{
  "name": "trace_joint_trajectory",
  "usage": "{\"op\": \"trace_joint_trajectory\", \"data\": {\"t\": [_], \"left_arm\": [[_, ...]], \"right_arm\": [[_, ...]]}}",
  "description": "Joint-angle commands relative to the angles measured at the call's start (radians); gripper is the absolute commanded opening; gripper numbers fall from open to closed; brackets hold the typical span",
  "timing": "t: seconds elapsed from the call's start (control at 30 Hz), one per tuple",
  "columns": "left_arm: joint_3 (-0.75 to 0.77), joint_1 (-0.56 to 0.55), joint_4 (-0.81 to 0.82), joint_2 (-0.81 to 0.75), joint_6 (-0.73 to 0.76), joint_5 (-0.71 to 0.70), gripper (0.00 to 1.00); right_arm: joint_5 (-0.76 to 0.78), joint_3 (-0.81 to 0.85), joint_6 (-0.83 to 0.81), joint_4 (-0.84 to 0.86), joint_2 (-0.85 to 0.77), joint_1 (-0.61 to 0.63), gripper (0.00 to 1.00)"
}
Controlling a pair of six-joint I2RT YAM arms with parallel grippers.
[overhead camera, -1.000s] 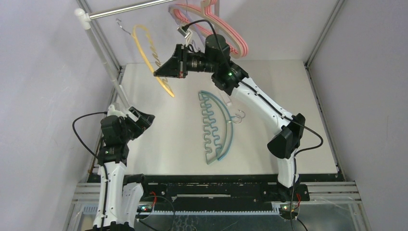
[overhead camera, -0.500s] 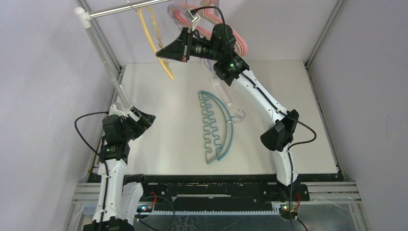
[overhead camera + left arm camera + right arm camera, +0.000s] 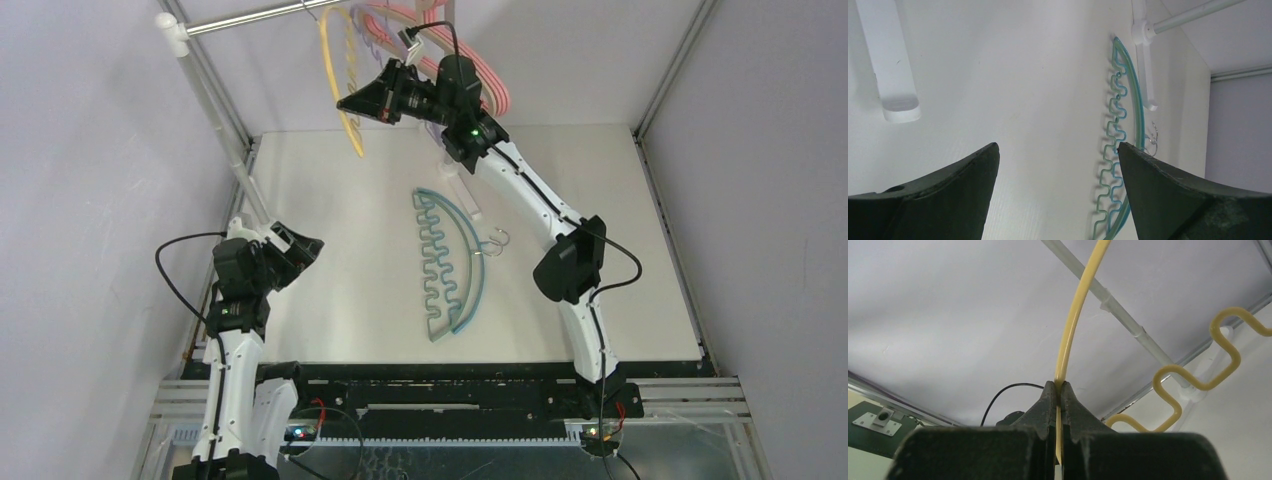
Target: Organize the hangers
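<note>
My right gripper (image 3: 345,104) is raised high at the back, shut on the yellow hanger (image 3: 338,70), which hangs near the silver rail (image 3: 260,17). In the right wrist view its jaws pinch the yellow hanger's curved arm (image 3: 1071,325), the wavy bar showing to the right. Pink and tan hangers (image 3: 490,90) hang on the rail behind that arm. Teal and green wavy hangers (image 3: 452,262) lie together on the white table (image 3: 340,250); they also show in the left wrist view (image 3: 1118,130). My left gripper (image 3: 312,245) is open and empty, low at the left, apart from them.
A white upright post (image 3: 215,110) of the rack stands at the back left, with a foot (image 3: 890,65) on the table. A second white rack foot (image 3: 465,195) sits near the teal hangers. Grey walls close in on both sides.
My right arm has moved the yellow hanger toward the back and slightly to the right, closer to the rail and the pink hangers. The left arm has stayed still.
</note>
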Motion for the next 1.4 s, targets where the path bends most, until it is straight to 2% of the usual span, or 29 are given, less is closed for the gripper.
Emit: {"op": "trace_joint_trajectory", "data": {"t": [0.0, 0.1, 0.13, 0.23, 0.3, 0.33, 0.57, 0.77, 0.83, 0.9, 1.0, 1.03, 1.1, 1.2, 1.27, 1.37], "left_arm": [[-0.009, 0.010, 0.027, -0.001, 0.015, 0.024, 0.93], [-0.016, 0.010, 0.028, -0.003, 0.014, 0.024, 0.93], [-0.018, 0.010, 0.028, -0.004, 0.015, 0.024, 0.93], [-0.022, 0.010, 0.028, -0.007, 0.015, 0.024, 0.93], [-0.022, 0.011, 0.028, -0.010, 0.015, 0.024, 0.93], [-0.022, 0.010, 0.028, -0.011, 0.015, 0.025, 0.93], [-0.026, 0.010, 0.021, -0.025, 0.019, 0.020, 0.93], [-0.032, 0.010, 0.019, -0.024, 0.028, 0.015, 0.93], [-0.033, 0.010, 0.019, -0.017, 0.031, 0.015, 0.93], [-0.034, 0.010, 0.020, -0.012, 0.036, 0.013, 0.93], [-0.038, 0.011, 0.020, -0.007, 0.047, 0.008, 0.93], [-0.039, 0.010, 0.017, -0.005, 0.053, 0.005, 0.93], [-0.040, 0.010, 0.013, -0.006, 0.062, 0.000, 0.93], [-0.042, 0.010, 0.014, -0.001, 0.066, -0.001, 0.93], [-0.042, 0.008, 0.015, 0.009, 0.071, 0.003, 0.93], [-0.038, 0.009, 0.012, 0.021, 0.077, 0.008, 0.93]], "right_arm": [[0.054, -0.076, -0.017, 0.116, -0.095, -0.024, 0.00], [0.059, -0.131, -0.045, 0.107, -0.138, -0.038, 0.00], [0.064, -0.148, -0.053, 0.095, -0.152, -0.043, 0.07], [0.120, -0.219, -0.100, 0.047, -0.214, -0.048, 0.36], [0.163, -0.266, -0.147, 0.030, -0.257, -0.048, 0.51], [0.175, -0.284, -0.162, 0.024, -0.275, -0.048, 0.55], [0.221, -0.354, -0.259, -0.075, -0.370, -0.051, 0.68], [0.325, -0.358, -0.491, -0.342, -0.471, -0.017, 0.70], [0.429, -0.383, -0.635, -0.488, -0.516, 0.041, 0.72], [0.619, -0.422, -0.760, -0.611, -0.570, 0.115, 0.73], [0.874, -0.587, -0.853, -0.695, -0.676, 0.228, 0.75], [0.941, -0.659, -0.846, -0.705, -0.718, 0.255, 0.80], [1.006, -0.815, -0.781, -0.727, -0.795, 0.269, 0.98], [0.949, -1.032, -0.650, -0.733, -0.890, 0.212, 1.00], [0.848, -1.209, -0.573, -0.694, -0.926, 0.128, 1.00], [0.775, -1.342, -0.530, -0.614, -0.920, 0.052, 1.00]]}}
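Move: The right hand holds the yellow hanger by its outer bow, its hook up at the rod, about 10 cm ahead, 5 cm left and 12 cm above. The purple hanger hangs some 10 cm to the right and 7 cm ahead, the pink ones about 20 cm right and 8 cm ahead, both near hand height. The blue and green hangers lie on the table 20 cm right, 8 cm back and 44 cm below; from the left hand, some 37 cm right, 6 cm ahead and 16 cm down. Lets go of the yellow hanger's bow: the right hand sinks about 3 cm, opens its fingers and draws off to the right, rising again a little, then swoops down, right and back towards the blue and green hangers. It ends roughly 25 cm lower, wide open, the fingers swung from pointing left to slanting forward and down. ##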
